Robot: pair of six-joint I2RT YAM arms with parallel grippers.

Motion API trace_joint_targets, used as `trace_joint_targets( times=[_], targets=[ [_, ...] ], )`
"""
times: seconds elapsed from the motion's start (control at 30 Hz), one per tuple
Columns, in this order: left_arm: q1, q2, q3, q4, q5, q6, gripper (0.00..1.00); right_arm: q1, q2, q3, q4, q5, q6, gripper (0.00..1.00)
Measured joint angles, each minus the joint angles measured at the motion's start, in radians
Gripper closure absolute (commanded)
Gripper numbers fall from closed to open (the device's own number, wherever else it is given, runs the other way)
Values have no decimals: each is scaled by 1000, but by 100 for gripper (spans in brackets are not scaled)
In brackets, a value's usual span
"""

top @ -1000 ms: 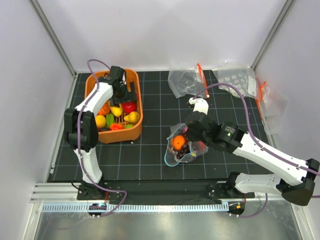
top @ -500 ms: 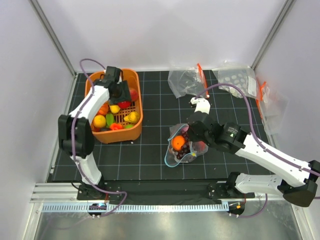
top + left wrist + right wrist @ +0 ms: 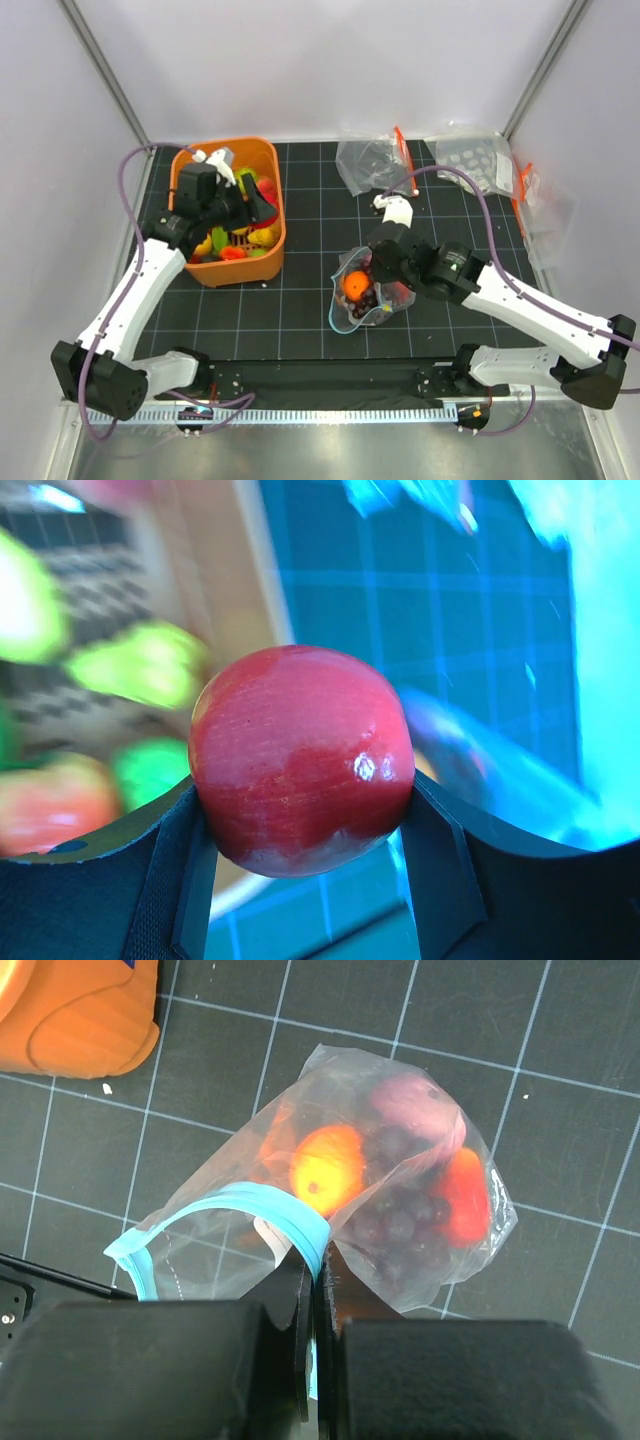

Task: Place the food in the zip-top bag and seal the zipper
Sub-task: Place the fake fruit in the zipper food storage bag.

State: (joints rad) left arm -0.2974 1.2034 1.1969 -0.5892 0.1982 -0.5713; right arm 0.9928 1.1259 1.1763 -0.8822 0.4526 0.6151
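A glossy red apple is clamped between the two dark fingers of my left gripper, which hangs over the right side of the orange basket of toy food. The zip-top bag lies on the black mat right of centre. Inside it are an orange fruit, dark grapes and a red piece. My right gripper is shut on the light-blue zipper, holding the mouth up in a loop. From above, the bag sits just under that gripper.
Several yellow, green and red pieces remain in the basket. Two clear bags with orange-red strips lie at the back right. White walls and metal posts enclose the mat.
The left gripper closed on the red apple in the basket and lifted it toward the basket's right side as the arm swung around. The right arm and bag held still.
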Motion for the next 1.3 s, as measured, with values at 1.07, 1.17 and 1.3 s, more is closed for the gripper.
trace_joint_targets(
  times=[1.07,1.17,1.3],
  targets=[
    [-678,-19,-253,256,-18,-142,62,-2,88,94,-1,-56,12,99],
    [-678,46,-246,238,-97,-158,59,-2,84,94,-2,-63,14,99],
    [-678,100,-189,213,-190,-163,55,-2,76,94,-4,-68,16,99]
  ],
)
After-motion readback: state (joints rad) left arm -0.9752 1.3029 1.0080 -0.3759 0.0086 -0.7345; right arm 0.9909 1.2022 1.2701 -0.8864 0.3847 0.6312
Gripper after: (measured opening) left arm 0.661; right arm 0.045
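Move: The left hand already holds the red apple; the bag mouth it is bound for lies about 16 cm back, 18 cm to its right and some 8 cm lower. The orange in the bag sits about 16 cm back, 20 cm right and 17 cm below, while the basket's middle is level, 8 cm left and 18 cm down. From the right hand, the mouth is roughly 5 cm back, 6 cm left and 5 cm lower, and the apple 11 cm ahead, 24 cm left and 3 cm higher. Back and to the right, the left hand swings the pinched apple away from the basket, at nearly constant height for about 19 cm back while yawing clockwise, then reverses forward some 6 cm and dips 7 cm into the bag mouth, partly unwinding that turn. The right hand keeps its pinch on the zipper rim and shifts slightly left to meet it. ##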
